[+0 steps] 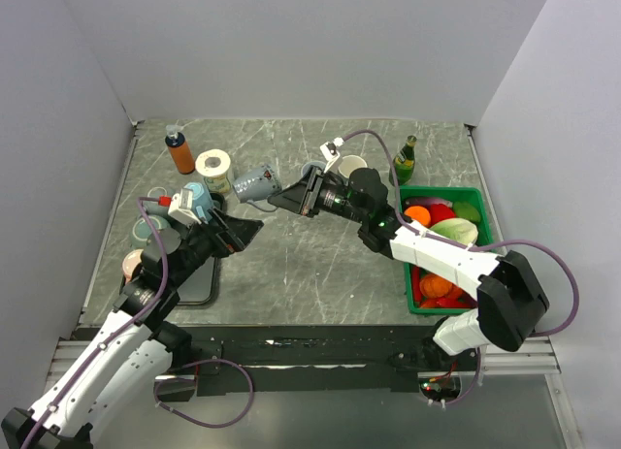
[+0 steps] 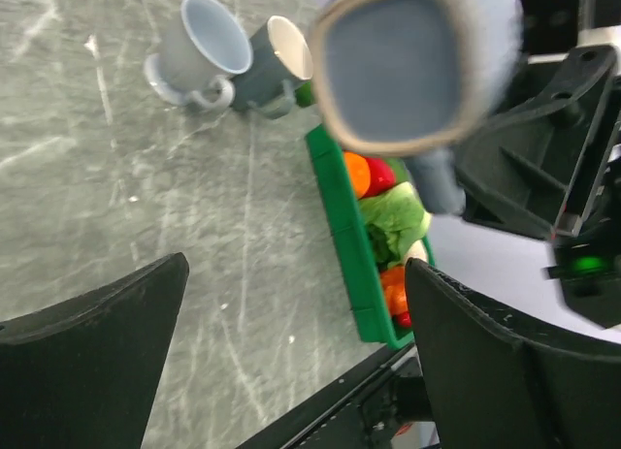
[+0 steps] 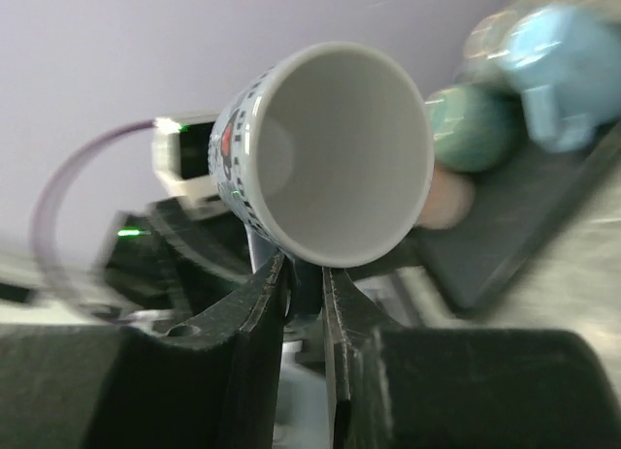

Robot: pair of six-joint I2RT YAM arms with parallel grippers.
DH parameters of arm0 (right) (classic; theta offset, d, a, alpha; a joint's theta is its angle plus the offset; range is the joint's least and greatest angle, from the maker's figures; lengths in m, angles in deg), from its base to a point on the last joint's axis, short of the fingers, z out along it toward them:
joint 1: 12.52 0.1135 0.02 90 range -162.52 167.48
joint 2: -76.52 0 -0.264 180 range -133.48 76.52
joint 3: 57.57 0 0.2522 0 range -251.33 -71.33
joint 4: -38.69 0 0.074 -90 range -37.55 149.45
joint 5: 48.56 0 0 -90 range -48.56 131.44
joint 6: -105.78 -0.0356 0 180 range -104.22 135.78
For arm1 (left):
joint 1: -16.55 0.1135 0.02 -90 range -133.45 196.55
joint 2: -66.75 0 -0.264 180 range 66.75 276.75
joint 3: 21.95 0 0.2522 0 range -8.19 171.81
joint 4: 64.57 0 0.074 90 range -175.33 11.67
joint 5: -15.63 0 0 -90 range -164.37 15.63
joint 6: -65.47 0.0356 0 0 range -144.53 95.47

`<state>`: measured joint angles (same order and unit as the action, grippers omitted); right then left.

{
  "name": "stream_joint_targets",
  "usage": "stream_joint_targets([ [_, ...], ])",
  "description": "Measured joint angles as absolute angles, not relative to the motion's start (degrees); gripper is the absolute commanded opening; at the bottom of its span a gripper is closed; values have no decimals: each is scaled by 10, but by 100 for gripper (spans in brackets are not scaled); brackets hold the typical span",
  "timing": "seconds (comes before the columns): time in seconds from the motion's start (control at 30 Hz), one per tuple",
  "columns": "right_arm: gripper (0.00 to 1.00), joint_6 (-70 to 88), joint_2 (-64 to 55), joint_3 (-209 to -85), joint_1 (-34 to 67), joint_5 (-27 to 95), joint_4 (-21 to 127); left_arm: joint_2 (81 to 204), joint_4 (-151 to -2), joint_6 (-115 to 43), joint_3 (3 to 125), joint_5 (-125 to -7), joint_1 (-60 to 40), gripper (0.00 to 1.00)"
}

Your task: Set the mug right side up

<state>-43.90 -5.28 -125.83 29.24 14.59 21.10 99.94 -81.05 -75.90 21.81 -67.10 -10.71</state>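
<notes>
The mug (image 1: 255, 184) is grey-blue with a printed pattern and hangs on its side above the table's middle left. In the right wrist view its white inside (image 3: 330, 148) faces the camera. My right gripper (image 1: 281, 199) is shut on the mug's handle, the two fingers pinching it just under the rim (image 3: 306, 274). My left gripper (image 1: 243, 231) stands open a little below and in front of the mug, touching nothing. The left wrist view shows the mug's base (image 2: 398, 66), blurred, above the gripper's wide gap (image 2: 296, 274).
Two more mugs (image 1: 315, 173) (image 1: 351, 165) stand upright at the back centre. A green bin (image 1: 441, 191) of vegetables stands at the right, a green bottle (image 1: 407, 155) behind it. An orange bottle (image 1: 179, 150), a tub with a printed label (image 1: 213, 165) and a black tray (image 1: 209, 284) with cups occupy the left.
</notes>
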Motion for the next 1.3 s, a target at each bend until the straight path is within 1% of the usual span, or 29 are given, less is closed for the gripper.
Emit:
stream_joint_targets([
  [0.03, 0, -417, -49, -1262, 292, 154, 230, 993, -822, -755, 218, -674, -107, 97],
  [0.07, 0, -385, -42, -1269, 292, 166, 262, 986, -832, -751, 219, -678, -107, 96],
  [0.3, 0, -189, -27, -1310, 292, 262, 414, 958, -917, -723, 253, -715, -107, 96],
  [0.47, 0, -69, -30, -1332, 303, 350, 479, 957, -972, -705, 306, -767, -107, 96],
  [0.67, 0, 34, -76, -1356, 330, 444, 482, 957, -1012, -697, 330, -812, -107, 96],
  [0.9, 0, 137, -188, -1402, 370, 560, 472, 961, -1074, -698, 367, -862, -107, 96],
  [1.1, 0, 174, -282, -1481, 385, 639, 468, 965, -1111, -699, 408, -893, -107, 96],
  [1.3, 0, 196, -367, -1540, 385, 699, 445, 965, -1137, -705, 410, -895, -107, 96],
])
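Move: Across the counter from the right hand, which holds the mug by its handle with the mouth sideways, the free spot for it lies about 19 cm ahead, 1 cm left and 29 cm below. A blue-grey mug stands some 18 cm ahead and 7 cm right of that hand, a dark mug 18 ahead and 17 right, the label roll 18 ahead and 18 left, all roughly 26 cm lower. From the left hand, the spot is about 21 cm ahead, 8 right and 23 below. Swinging the held mug forward about 16 cm and down about 15 towards the free counter between the label roll and the standing mugs, the right hand bows a little right and back while its wrist turns some 80 degrees, from fingers pointing left to forward and slightly down. It keeps its pinch on the handle. The left hand, empty and open, withdraws about 9 cm left, slightly up, turning counter-clockwise. ##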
